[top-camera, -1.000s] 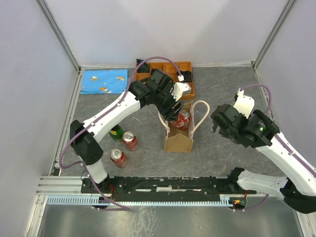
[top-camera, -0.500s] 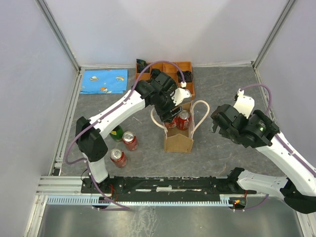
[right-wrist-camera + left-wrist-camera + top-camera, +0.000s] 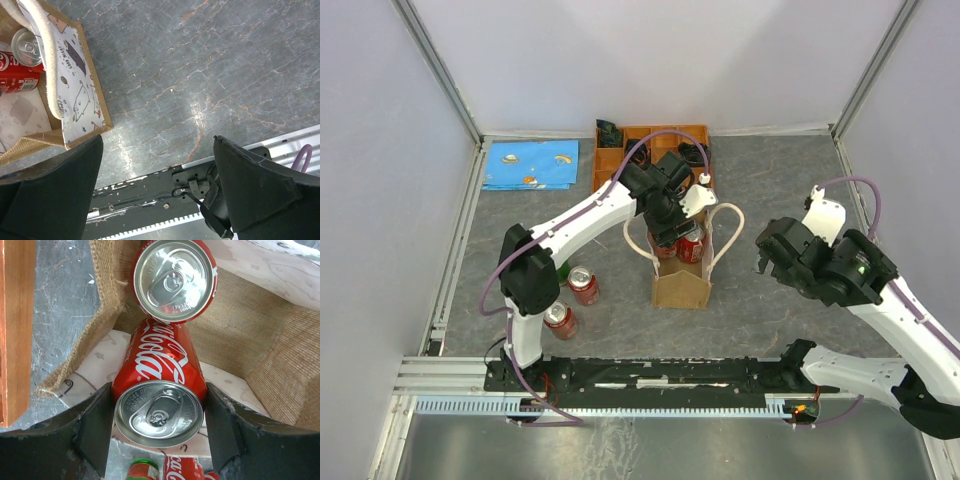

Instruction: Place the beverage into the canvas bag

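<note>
My left gripper (image 3: pixel 159 416) is shut on a red Coca-Cola can (image 3: pixel 160 375), its silver top facing the camera. The can hangs tilted inside the tan canvas bag (image 3: pixel 260 335). A second red can (image 3: pixel 175 279) stands inside the bag, just beyond the held one. From above, the left gripper (image 3: pixel 672 232) sits at the bag's (image 3: pixel 682 288) far rim, between the cream handles. My right gripper (image 3: pixel 788 262) hovers open and empty to the right of the bag. The right wrist view catches the bag's corner (image 3: pixel 80 107) and a can (image 3: pixel 22 55) inside.
Two more red cans (image 3: pixel 583 285) (image 3: pixel 559 320) and a green bottle (image 3: pixel 558 268) stand left of the bag. An orange compartmented tray (image 3: pixel 640 140) lies behind it, and a blue cloth (image 3: pixel 530 165) at the back left. The black front rail (image 3: pixel 150 200) runs under my right gripper.
The left arm moved down, lowering the can into the bag. The right arm drifted slightly right and down.
</note>
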`<state>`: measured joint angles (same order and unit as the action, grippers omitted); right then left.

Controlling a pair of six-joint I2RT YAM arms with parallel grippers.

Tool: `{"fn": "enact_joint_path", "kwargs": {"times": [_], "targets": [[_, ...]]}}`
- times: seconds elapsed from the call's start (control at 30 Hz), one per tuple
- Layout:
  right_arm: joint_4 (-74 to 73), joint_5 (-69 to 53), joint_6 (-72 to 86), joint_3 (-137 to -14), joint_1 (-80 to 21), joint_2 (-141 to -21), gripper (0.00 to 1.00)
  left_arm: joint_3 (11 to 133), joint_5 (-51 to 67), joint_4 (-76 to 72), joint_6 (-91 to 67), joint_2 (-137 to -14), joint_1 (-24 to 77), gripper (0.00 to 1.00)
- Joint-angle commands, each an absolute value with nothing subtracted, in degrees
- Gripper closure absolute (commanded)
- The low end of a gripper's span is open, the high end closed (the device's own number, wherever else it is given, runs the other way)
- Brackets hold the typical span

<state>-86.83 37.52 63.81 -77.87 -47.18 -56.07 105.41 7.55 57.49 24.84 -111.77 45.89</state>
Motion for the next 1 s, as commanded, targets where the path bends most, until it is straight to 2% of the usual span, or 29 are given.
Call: {"fn": "enact_joint_path", "kwargs": {"times": [0.0,0.9,0.97], "targets": [[-88.48,39.30,64.87,-79.02,-47.03,-56.04,0.01,106.17,6.27,52.19,27.01,-111.34,46.01,0.97],[-89.95,39.43,65.24,-78.85,-47.02,-55.72,0.01,100.33,5.19,44.94,24.96,-116.58,46.01,0.97],[-89.92,39.39,65.36,-78.67,-46.98,-55.60,0.01,100.54,5.02,44.98,25.09,-116.44,45.98,0.90]]}}
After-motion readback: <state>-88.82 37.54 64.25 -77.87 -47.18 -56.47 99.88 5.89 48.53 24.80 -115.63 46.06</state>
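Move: My left hand grips the top of a leaning Coke can over the canvas bag. The free spot it goes into lies about 2 cm ahead, 2 cm to the right and 10 cm below. The standing can is roughly 7 cm to my right and 1 cm ahead, its middle some 9 cm down; the loose can outside is about 19 cm left and 8 cm back. From my right hand the free spot is some 21 cm left, 12 cm ahead and 20 cm below. I lower my left hand about 5 cm, fairly steadily, easing off at the end, and drift a little over 1 cm forward, so the gripped can sinks deeper into the bag close along the left side of the standing can. My fingers keep their hold on its top, and the wrist stays canted down and to the right without turning. ##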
